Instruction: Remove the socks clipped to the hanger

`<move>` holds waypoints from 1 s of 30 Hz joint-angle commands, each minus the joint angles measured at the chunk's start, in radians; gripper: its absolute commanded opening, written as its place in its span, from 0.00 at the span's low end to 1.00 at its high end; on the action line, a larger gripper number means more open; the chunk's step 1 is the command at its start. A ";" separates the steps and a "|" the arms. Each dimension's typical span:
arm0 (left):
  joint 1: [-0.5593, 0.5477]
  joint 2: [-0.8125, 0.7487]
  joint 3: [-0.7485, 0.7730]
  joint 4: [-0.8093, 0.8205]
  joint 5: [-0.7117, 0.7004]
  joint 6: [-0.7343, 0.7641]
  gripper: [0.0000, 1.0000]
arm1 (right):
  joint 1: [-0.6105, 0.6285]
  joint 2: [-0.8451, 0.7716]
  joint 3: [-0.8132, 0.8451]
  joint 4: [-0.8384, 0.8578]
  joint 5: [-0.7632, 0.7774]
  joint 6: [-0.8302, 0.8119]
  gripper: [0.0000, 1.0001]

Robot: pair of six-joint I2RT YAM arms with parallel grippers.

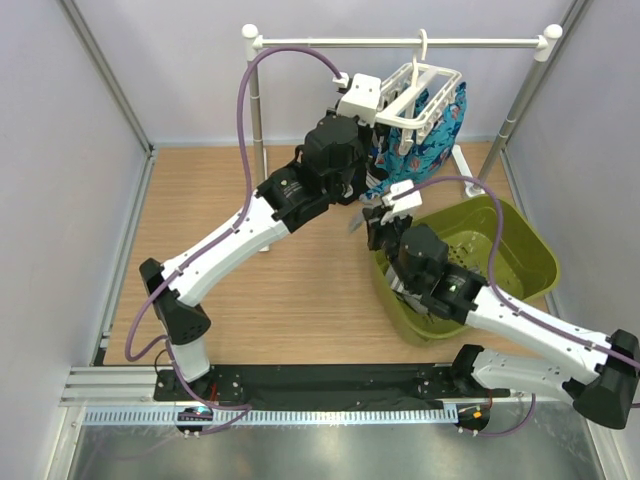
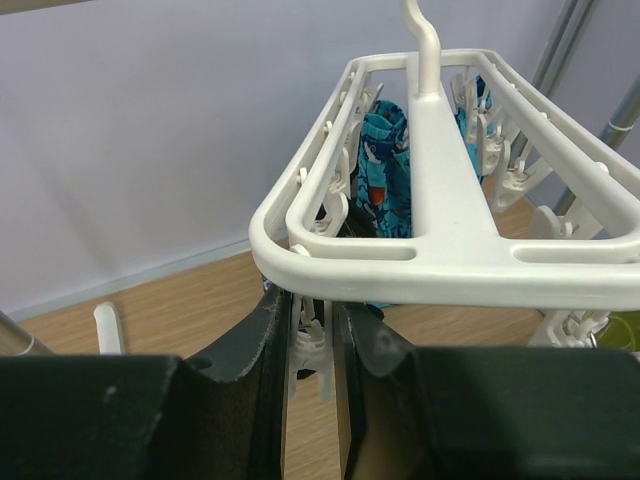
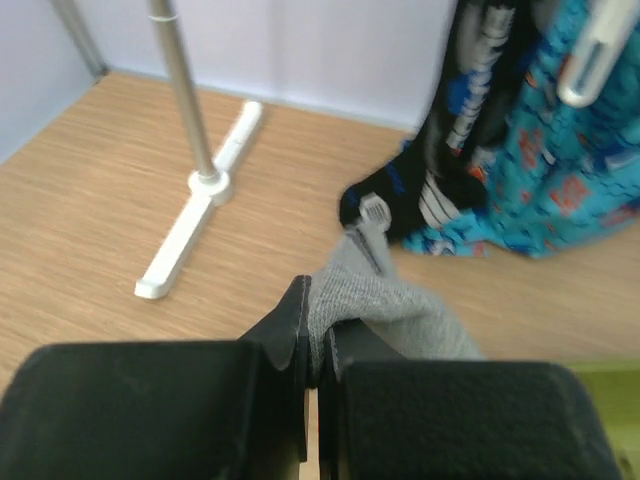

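The white hanger (image 1: 425, 92) hangs by its hook from the rail, with clip pegs under its frame (image 2: 440, 245). My left gripper (image 2: 312, 310) is at the hanger's near corner (image 1: 378, 118), shut on one white clip peg (image 2: 312, 350). My right gripper (image 3: 318, 325) is shut on a grey sock (image 3: 395, 300), which hangs free in it below the hanger, by the bin's left rim (image 1: 368, 220). A black sock with white marks (image 3: 465, 170) still hangs from the hanger. The bright blue patterned cloth (image 3: 565, 170) hangs beside it.
A green plastic bin (image 1: 520, 255) stands at the right, under my right arm. The white rail stand (image 1: 400, 43) spans the back, with its post and foot (image 3: 195, 235) on the wooden floor. Grey walls close in both sides.
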 commanded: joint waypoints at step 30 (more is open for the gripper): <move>0.326 -0.505 -0.443 -0.037 0.721 -0.433 1.00 | -0.414 -0.293 0.066 -0.539 -0.165 0.361 0.97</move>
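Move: The right hand, pinching a grey sock, has the green bin's middle about 21 cm to its right, 4 cm back and 24 cm below. The still-clipped black sock hangs 13 cm ahead of it and 2 cm left, roughly level. From the left hand, gripping at the hanger's near left corner, the hanger's middle is 8 cm ahead, 8 cm right and 3 cm higher. Right hand swings the sock about 20 cm right over the bin, opening; left releases the hanger, backing off. ##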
